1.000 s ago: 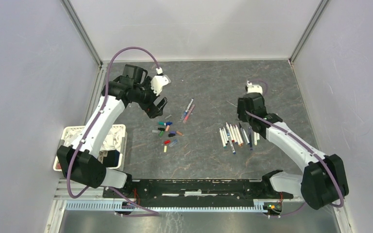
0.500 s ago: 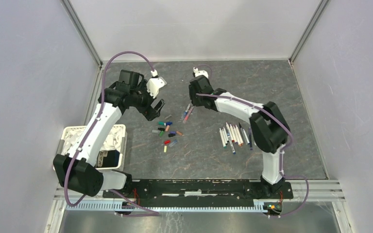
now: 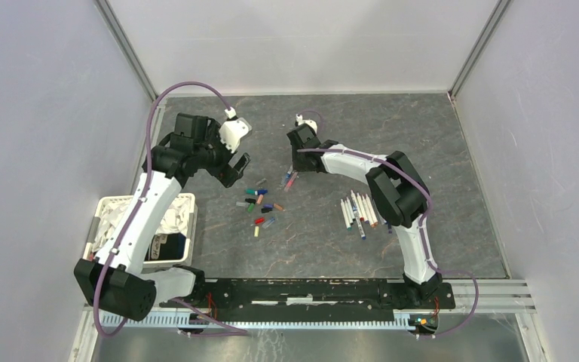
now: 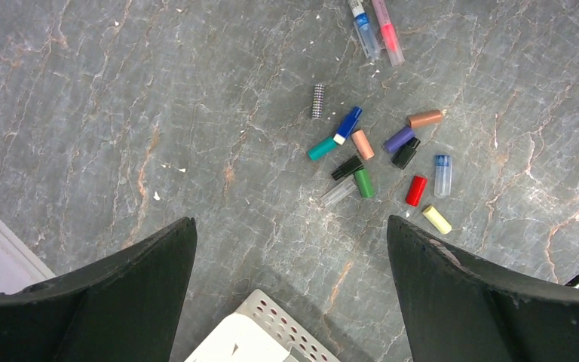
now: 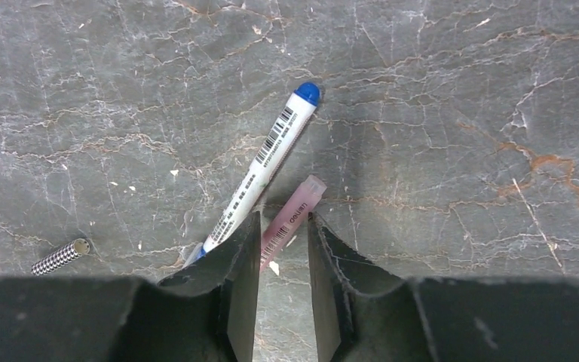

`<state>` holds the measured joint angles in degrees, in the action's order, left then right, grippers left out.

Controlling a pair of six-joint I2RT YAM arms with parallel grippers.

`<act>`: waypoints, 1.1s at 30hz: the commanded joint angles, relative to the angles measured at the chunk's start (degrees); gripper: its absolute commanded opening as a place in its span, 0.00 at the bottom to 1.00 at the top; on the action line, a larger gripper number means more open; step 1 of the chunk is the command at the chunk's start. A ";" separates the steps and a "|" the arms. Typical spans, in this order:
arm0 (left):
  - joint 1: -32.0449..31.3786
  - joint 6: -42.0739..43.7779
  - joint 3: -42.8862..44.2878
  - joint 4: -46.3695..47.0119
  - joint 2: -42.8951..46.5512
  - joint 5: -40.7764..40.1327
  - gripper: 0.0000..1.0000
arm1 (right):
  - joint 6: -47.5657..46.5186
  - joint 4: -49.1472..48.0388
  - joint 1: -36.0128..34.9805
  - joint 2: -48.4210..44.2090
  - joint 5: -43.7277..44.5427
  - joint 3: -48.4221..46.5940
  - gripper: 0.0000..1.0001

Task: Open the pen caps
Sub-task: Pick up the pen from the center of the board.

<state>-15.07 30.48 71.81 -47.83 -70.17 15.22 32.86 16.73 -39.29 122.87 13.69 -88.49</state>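
Several loose pen caps (image 3: 260,204) in mixed colours lie scattered at mid-table and show again in the left wrist view (image 4: 377,158). Just beyond them lie a blue-ended pen (image 5: 264,162) and a pink pen (image 5: 301,200) side by side. My right gripper (image 5: 283,217) is lowered over them (image 3: 292,167). Its jaws stand narrowly apart, straddling the pink pen's lower part. The blue pen runs outside the left finger. A row of several pens (image 3: 362,211) lies to the right. My left gripper (image 3: 237,170) hovers wide open (image 4: 290,220) left of the caps, holding nothing.
A white perforated basket (image 3: 185,200) sits at the left table edge, its corner below the left gripper (image 4: 271,317). A small black-and-white checked tube (image 5: 60,256) lies left of the two pens. Enclosure walls ring the dark stone-patterned table.
The right arm swung from beside the right-hand pen row across to the two centre pens, and its jaws narrowed around the pink one. The left arm drew back slightly leftward, still wide open.
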 commanded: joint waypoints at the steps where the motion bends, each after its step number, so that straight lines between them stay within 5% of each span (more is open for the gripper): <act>1: 0.40 -1.33 -0.27 1.42 1.28 -0.60 1.00 | 1.90 -0.68 -0.31 0.00 0.74 -0.28 0.32; 19: 0.39 -2.12 3.19 -0.12 1.71 0.29 1.00 | -1.99 3.32 -1.32 -1.12 5.26 4.32 0.30; 26: 0.39 -3.49 4.05 -0.31 1.55 2.21 1.00 | -1.62 1.67 -1.58 -6.45 6.06 8.74 0.01; 33: 0.39 -5.51 6.33 -1.15 1.59 5.77 1.00 | 1.60 -10.71 -1.53 -23.07 1.62 17.69 0.00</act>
<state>-15.07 28.69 74.85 -48.36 -69.69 17.08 31.70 15.70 -40.51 113.06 17.87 -76.03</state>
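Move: The pink pen already lies between the right hand's half-open fingertips, which are near its far end; its middle is about 3 cm back, 1 cm left and 1 cm below. The blue pen lies beside it, some 2 cm left of the hand and level with it, and the silver cap about 11 cm left and 4 cm back. From the left hand the pink pen is roughly 19 cm right, 8 cm ahead and 21 cm down. Pinching the pink pen near its far end comes after the right hand settles about 1 cm down and 1 cm to its right, fingers part open. They then shut on it, and the hand draws back and right, away from the blue pen, some 5 cm overall, starting to rise at the very end. The left hand, wide open, lifts about 2 cm. ##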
